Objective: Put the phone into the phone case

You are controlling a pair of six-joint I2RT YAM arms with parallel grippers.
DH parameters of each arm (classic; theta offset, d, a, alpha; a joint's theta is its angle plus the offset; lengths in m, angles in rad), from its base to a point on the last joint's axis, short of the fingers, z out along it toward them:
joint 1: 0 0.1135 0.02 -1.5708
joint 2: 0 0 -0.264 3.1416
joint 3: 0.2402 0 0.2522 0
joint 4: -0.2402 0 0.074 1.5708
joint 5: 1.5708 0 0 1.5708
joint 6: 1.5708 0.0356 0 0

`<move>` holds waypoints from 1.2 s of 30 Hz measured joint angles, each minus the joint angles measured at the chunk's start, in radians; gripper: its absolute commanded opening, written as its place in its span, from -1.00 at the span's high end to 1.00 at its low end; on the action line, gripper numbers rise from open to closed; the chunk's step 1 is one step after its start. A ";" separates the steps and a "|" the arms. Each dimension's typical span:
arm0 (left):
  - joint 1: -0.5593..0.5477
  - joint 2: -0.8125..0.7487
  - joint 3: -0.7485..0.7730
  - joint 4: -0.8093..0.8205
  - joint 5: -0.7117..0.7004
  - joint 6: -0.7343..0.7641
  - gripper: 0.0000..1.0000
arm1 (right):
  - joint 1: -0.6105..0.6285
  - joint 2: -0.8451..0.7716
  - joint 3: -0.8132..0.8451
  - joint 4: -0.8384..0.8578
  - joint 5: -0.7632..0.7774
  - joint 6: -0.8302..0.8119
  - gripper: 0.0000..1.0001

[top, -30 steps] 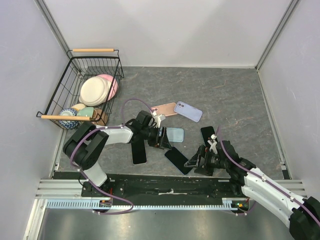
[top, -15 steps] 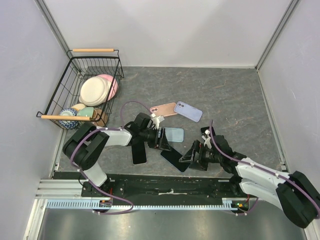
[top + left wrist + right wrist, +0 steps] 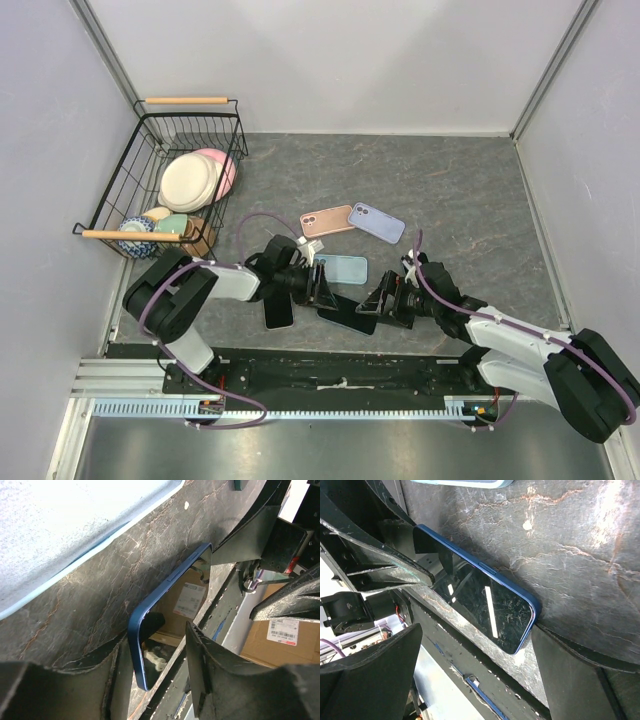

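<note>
A dark blue phone [image 3: 347,312] lies screen up on the mat between my two grippers. A clear light-blue phone case [image 3: 341,268] lies just behind it. My left gripper [image 3: 322,287] is open at the phone's left end; in the left wrist view the phone [image 3: 167,605] has its end between the open fingers of the gripper [image 3: 155,640], with the case [image 3: 60,535] beyond. My right gripper [image 3: 384,303] is open at the phone's right end; its wrist view shows the phone [image 3: 480,605] between the fingers of the gripper [image 3: 477,630].
A second black phone [image 3: 278,308] lies under the left arm. A pink case [image 3: 328,219] and a lavender one [image 3: 377,222] lie further back. A wire basket [image 3: 125,190] with plates and bowls stands at the far left. The black base rail [image 3: 340,365] runs close in front.
My right gripper has moved left and back to the phone's right end. The phone has shifted slightly left and back. My left gripper has moved a little nearer to the phone.
</note>
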 measured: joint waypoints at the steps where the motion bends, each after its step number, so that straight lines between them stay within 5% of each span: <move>1: 0.000 0.008 -0.003 0.013 0.009 -0.010 0.14 | 0.000 0.000 0.000 0.001 0.000 -0.001 -0.96; 8: 0.011 0.043 -0.005 0.115 0.089 -0.095 0.96 | -0.005 -0.002 -0.002 0.003 0.000 0.001 -0.96; 13: 0.010 0.025 0.004 0.161 0.122 -0.121 0.96 | -0.005 -0.008 -0.002 0.000 0.007 -0.004 -0.96; 17: -0.006 -0.043 0.026 0.030 0.061 -0.090 0.96 | -0.002 -0.025 0.019 -0.047 0.032 -0.041 -0.96; 28: -0.011 -0.507 0.154 -0.558 -0.393 0.098 0.96 | -0.002 -0.122 0.200 -0.197 0.088 -0.204 -0.96; 36: 0.067 -0.821 0.154 -0.663 -0.378 0.096 0.96 | -0.002 -0.180 0.253 -0.212 0.000 -0.282 -0.96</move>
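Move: The phone's left end already sits between the half-open left fingers, its middle about 6 cm to the left hand's right, 3 cm back and 2 cm below. The light blue case is some 9 cm ahead and 4 cm right of that hand; the spare black phone lies 14 cm to its left, level with it. From the right hand, the same phone's middle lies about 7 cm left, 3 cm back and 4 cm below, and the light blue case 8 cm left and 9 cm ahead. Inching right as its fingers shut, the left hand pinches the phone by its left end, while the wide-open right hand stays at the phone's right end with one finger against it. Then the left hand rises about 17 cm and swings back left some 10 cm, tipping its wrist up about 25 degrees and turning counter-clockwise; the right hand, still open, lifts off some 10 cm and a little forward. ##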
